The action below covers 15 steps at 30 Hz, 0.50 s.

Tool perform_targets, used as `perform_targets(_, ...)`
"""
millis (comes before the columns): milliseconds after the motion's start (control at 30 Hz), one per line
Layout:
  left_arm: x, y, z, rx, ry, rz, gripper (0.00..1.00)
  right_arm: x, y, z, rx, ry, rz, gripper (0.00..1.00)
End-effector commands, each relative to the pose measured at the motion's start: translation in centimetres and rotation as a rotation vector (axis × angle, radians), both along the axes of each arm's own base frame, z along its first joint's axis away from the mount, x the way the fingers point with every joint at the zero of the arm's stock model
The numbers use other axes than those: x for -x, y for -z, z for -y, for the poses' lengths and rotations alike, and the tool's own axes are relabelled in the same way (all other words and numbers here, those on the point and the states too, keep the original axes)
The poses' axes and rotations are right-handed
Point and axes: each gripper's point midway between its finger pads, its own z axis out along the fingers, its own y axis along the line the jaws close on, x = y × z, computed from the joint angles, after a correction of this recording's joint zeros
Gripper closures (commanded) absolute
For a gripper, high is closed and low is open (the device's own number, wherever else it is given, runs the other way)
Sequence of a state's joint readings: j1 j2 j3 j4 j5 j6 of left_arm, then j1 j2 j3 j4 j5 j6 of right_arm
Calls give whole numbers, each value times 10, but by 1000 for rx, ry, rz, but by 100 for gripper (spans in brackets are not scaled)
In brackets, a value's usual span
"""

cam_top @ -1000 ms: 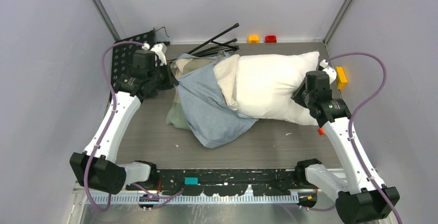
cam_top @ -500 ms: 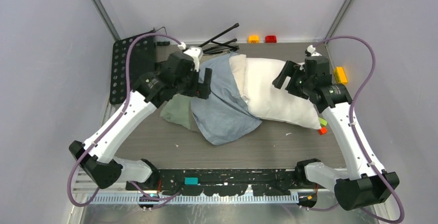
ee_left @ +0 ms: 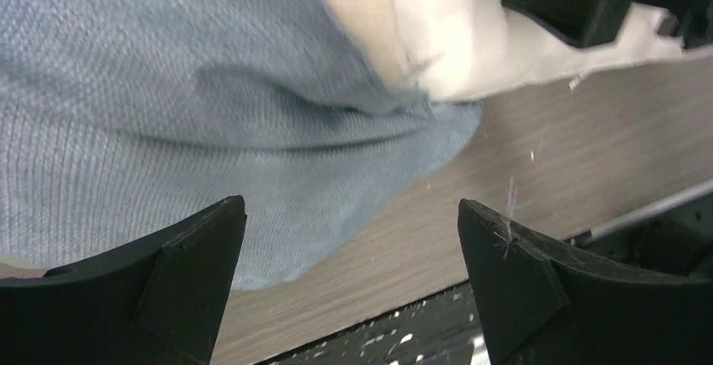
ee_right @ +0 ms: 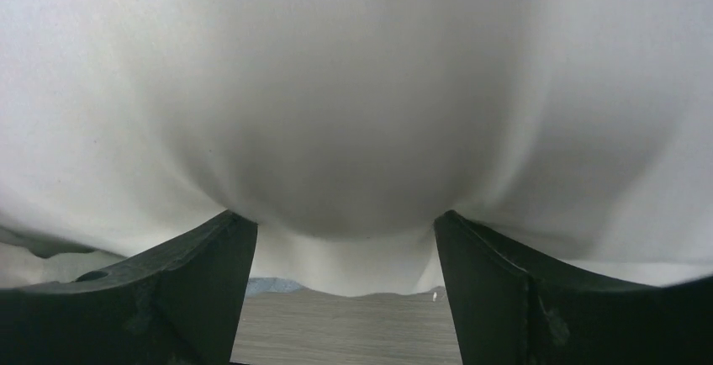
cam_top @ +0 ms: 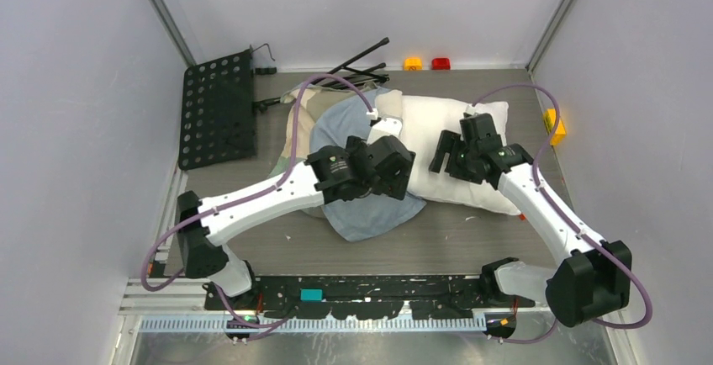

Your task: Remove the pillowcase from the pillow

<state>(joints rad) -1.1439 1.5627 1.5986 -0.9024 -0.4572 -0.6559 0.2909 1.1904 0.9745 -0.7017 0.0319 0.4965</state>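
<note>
The white pillow [cam_top: 458,125] lies across the table's middle and right. Its left end is inside the pillowcase [cam_top: 370,214], which shows blue-grey on top and patchwork at the far left [cam_top: 304,113]. My left gripper [cam_top: 395,170] hovers over the blue-grey cloth near the mouth of the case. In the left wrist view that gripper [ee_left: 351,205] stands open and empty above the pillowcase [ee_left: 210,104], beside the pillow [ee_left: 471,37]. My right gripper [cam_top: 444,153] is on the pillow's middle. In the right wrist view it [ee_right: 343,218] is open, and the pillow [ee_right: 353,87] bulges against the tips.
A black perforated plate [cam_top: 217,108] lies at the far left and black stand rods [cam_top: 357,66] at the back. Small orange [cam_top: 412,63], red [cam_top: 441,63] and yellow [cam_top: 555,125] blocks sit near the back and right walls. A black rail [cam_top: 370,285] runs along the near edge.
Both grippers have opened. The left arm swung to the right over the blue-grey cloth. The right arm moved from the pillow's right end to its middle.
</note>
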Motion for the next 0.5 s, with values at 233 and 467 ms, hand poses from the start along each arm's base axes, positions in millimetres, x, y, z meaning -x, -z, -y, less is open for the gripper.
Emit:
perform_targets(233,-67,4,4,130,-414,217,0,-20,-12,-19,-122,6,124,32)
perform_targets(467,-104,51,22,194,-372,72,0,-14,-15,-14,-115,10,145,38)
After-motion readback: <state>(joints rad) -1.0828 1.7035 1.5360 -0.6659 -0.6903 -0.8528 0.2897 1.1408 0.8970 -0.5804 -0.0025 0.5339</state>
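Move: The pillowcase's turned-back opening edge lies about 8 cm ahead of the open left hand, nearly in line with it and some 11 cm lower; the white pillow's middle is roughly 9 cm to the right, 6 cm ahead and 11 cm down, and the blue flap 7 cm left, 3 cm back and 20 cm down. The right hand is already on the pillow, whose middle is 3 cm ahead, 3 cm right and 4 cm below. From that hand the opening edge lies 9 cm left and 4 cm ahead. Towards the pillowcase's opening edge the left hand reaches forward about 7 cm while sinking half as much, its wrist turning some 20 degrees counter-clockwise and its fingers staying wide open. The pillow's white cloth is pinched by the right hand, which closes its fingers partway while staying within about a centimetre of its place. ##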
